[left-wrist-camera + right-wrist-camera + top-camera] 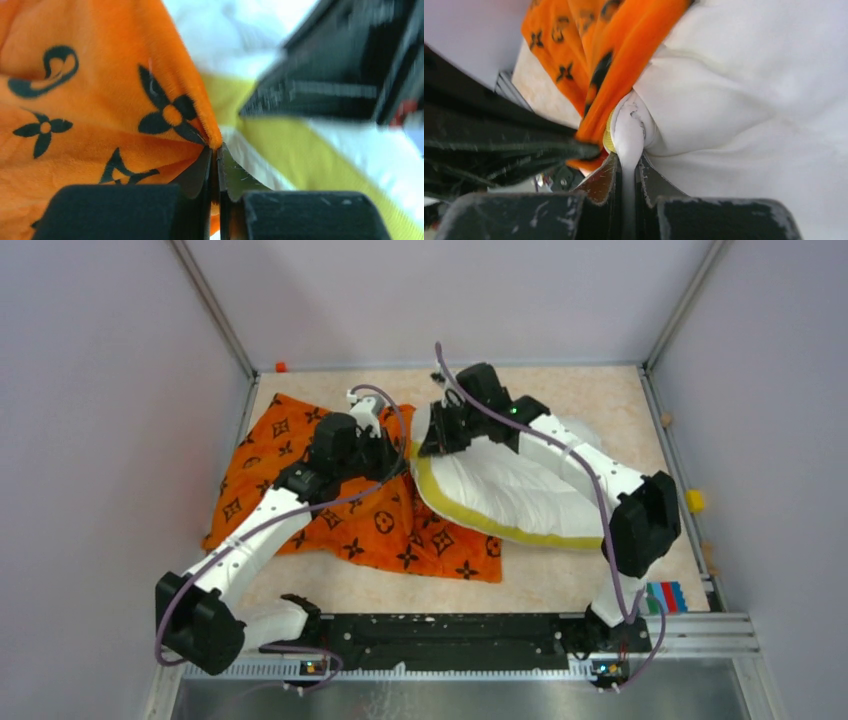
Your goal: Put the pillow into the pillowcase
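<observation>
The orange pillowcase with black motifs lies spread on the left half of the table. The white pillow with yellow trim rests to its right, its left end touching the pillowcase's edge. My left gripper is shut on the pillowcase's orange hem, right beside the pillow's yellow trim. My right gripper is shut on a pinched fold of the pillow at its left end, with the pillowcase hanging just beside it. The two grippers are close together.
Grey walls and metal frame rails enclose the table. A small yellow block sits on the right rail, an orange one at the far left corner. Coloured blocks lie by the right arm's base.
</observation>
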Motion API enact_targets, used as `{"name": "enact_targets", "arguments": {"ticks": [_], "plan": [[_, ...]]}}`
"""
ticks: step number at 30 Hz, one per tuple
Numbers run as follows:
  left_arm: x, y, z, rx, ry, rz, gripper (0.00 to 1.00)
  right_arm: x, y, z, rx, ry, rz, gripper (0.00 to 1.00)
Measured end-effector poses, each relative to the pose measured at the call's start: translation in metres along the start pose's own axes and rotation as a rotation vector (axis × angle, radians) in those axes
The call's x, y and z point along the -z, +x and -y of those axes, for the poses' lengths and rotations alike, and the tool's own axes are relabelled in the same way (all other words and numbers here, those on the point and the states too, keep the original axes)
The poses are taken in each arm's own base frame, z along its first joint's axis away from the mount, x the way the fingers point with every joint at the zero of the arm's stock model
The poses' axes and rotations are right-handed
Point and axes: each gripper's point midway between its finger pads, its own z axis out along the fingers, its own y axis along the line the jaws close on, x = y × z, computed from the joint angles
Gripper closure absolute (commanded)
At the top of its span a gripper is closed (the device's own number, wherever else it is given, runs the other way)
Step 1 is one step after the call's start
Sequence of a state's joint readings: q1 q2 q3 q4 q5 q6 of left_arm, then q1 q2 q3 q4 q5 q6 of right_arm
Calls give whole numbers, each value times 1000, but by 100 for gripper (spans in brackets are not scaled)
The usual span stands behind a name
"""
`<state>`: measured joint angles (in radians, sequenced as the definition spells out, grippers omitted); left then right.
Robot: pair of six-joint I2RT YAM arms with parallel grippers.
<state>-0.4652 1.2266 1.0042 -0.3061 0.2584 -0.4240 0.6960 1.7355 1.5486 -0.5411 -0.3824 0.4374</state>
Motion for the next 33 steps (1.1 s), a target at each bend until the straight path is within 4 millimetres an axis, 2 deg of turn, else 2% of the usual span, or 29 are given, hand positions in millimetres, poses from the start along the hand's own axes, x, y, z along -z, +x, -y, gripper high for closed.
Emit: {"name": "enact_targets", "arguments": {"ticks": [2,3,4,6,8,10,14,16,17,19,22,28,31,33], "plan": [[10,-3,8,-9,31,23,92,9,-31,-3,14,2,57,100],[16,-6,13,-14,48,35,92,11,-40,-2,16,6,74,100],[21,-9,19,-21,72,48,92,10,-48,0,19,11,91,100],[28,-10,27,-24,107,53,92,1,-50,8,14,33,94,100],[31,-5,32,-9,133,28,92,-18,-42,22,-6,62,86,100],[33,5,35,19,150,-16,92,-39,-24,44,-53,105,77,100],[38,21,44,87,188,-96,91,-74,24,92,-170,223,57,100],[40,25,47,118,199,-121,91,-81,37,106,-202,276,63,79],[41,26,48,129,202,-128,91,-82,37,107,-212,287,79,67],[41,28,48,146,197,-136,91,-81,29,101,-218,278,116,50],[40,29,47,163,185,-142,91,-68,14,86,-218,246,163,42],[32,35,43,191,167,-176,91,-1,-27,45,-165,206,302,34],[27,35,42,202,160,-187,91,30,-29,33,-123,218,329,32],[25,34,42,204,159,-190,91,41,-17,25,-77,235,318,29]]}}
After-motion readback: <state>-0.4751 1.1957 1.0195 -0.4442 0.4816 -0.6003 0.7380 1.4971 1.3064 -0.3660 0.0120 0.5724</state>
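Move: The right hand grips the left edge of the pillow, with the lower layer of the pillowcase's mouth almost straight below, about 17 cm down and 3 cm ahead; the pillow's middle is some 23 cm to its right and 15 cm down. The left hand pinches the mouth's upper edge: from it that lower layer lies about 7 cm ahead, 5 cm right and 18 cm down, and the pillowcase's middle 7 cm ahead and 12 cm left. The right hand swings the held pillow edge about 5 cm forward with a small lift, brings it down some 15 cm over the pillowcase's mouth and opens its fingers there, then rises about 15 cm, easing back and right, turned some 20 degrees clockwise. Meanwhile the left hand keeps its pinch on the mouth's upper edge and draws it back about 6 cm and slightly right, rising early and sinking again as its fingers tip down. ##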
